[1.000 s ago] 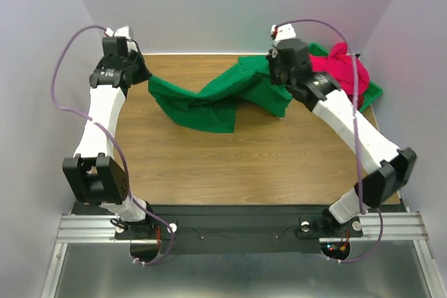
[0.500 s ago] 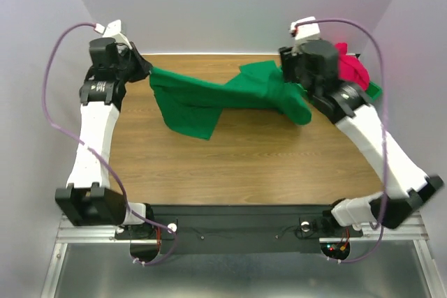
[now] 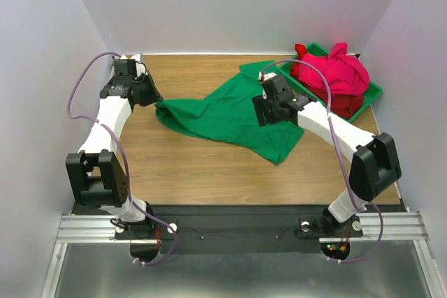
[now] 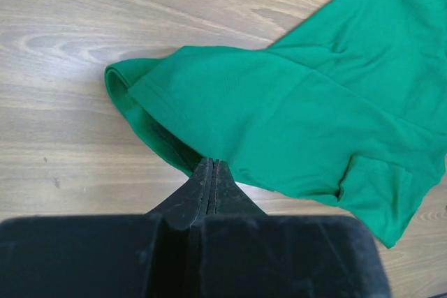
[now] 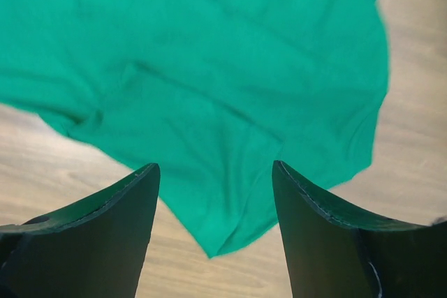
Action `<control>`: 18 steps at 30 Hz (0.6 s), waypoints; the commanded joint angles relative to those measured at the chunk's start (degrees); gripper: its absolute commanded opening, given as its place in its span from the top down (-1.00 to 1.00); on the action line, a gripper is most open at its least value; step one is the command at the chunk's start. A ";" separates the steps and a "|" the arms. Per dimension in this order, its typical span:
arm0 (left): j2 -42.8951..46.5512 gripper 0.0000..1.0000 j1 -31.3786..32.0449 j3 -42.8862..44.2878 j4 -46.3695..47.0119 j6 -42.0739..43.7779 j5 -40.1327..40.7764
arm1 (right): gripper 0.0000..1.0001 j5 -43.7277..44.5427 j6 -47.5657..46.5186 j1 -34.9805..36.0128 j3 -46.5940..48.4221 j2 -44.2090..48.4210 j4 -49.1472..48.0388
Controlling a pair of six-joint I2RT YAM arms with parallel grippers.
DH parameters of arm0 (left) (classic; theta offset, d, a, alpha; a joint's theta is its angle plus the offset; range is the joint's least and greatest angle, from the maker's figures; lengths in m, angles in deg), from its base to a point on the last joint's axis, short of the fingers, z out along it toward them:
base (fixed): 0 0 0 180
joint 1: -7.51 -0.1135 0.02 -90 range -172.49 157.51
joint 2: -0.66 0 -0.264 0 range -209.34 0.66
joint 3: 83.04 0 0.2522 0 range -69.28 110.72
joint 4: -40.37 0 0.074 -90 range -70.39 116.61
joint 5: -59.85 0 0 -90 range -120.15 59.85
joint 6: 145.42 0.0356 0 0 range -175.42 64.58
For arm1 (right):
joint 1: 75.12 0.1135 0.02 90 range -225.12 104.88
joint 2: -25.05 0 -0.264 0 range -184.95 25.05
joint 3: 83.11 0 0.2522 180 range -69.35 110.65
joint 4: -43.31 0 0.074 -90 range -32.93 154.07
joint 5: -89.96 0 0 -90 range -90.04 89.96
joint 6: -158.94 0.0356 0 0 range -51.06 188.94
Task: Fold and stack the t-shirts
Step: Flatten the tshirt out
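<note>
A green t-shirt [image 3: 230, 116] lies spread and rumpled across the middle of the table. My left gripper [image 3: 149, 95] is raised at the shirt's left end. In the left wrist view its jaws [image 4: 211, 163] are pressed shut on the shirt's hem [image 4: 279, 130]. My right gripper [image 3: 267, 111] hangs over the right part of the shirt. Seen from the right wrist, this gripper [image 5: 215, 169] is open, with the green cloth [image 5: 209, 88] lying below and nothing between the fingers. A pink t-shirt [image 3: 334, 71] and a darker red one [image 3: 344, 105] are heaped in the bin.
The green plastic bin [image 3: 376, 91] stands at the table's back right corner, just behind my right arm. Bare wood [image 3: 209, 172] shows in front of the shirt. Walls close in the left, back and right sides.
My right gripper has opened and let go of the green t-shirt. Both arms have come down, and the shirt, stretched in the air before, now lies on the table. The left gripper stays shut.
</note>
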 commanded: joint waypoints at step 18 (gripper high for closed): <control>0.89 1.00 -0.28 -6.34 4.71 1.59 -2.65 | -0.44 -5.88 12.35 -4.50 -14.16 -2.39 -12.06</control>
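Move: The open right hand is above the green t-shirt; the folded-over flap on its near right part is about 6 cm back, 5 cm right and 15 cm below, with the shirt's near corner roughly 12 cm back and 5 cm right. The green basket's middle lies some 16 cm ahead and 22 cm right. The shut left hand holds the shirt's left end about 20 cm straight above the table; from it the flap lies some 33 cm right and 9 cm back. The right hand sinks about 8 cm towards the folded-over flap with its fingers staying wide open, first drawing back some 4 cm and slightly right, then easing forward again by about 2 cm, while the wrist tips down and turns clockwise about 10 degrees each. The left hand keeps its pinch on the shirt's left end and lowers it some 3.5 cm, drifting about 1 cm back. ##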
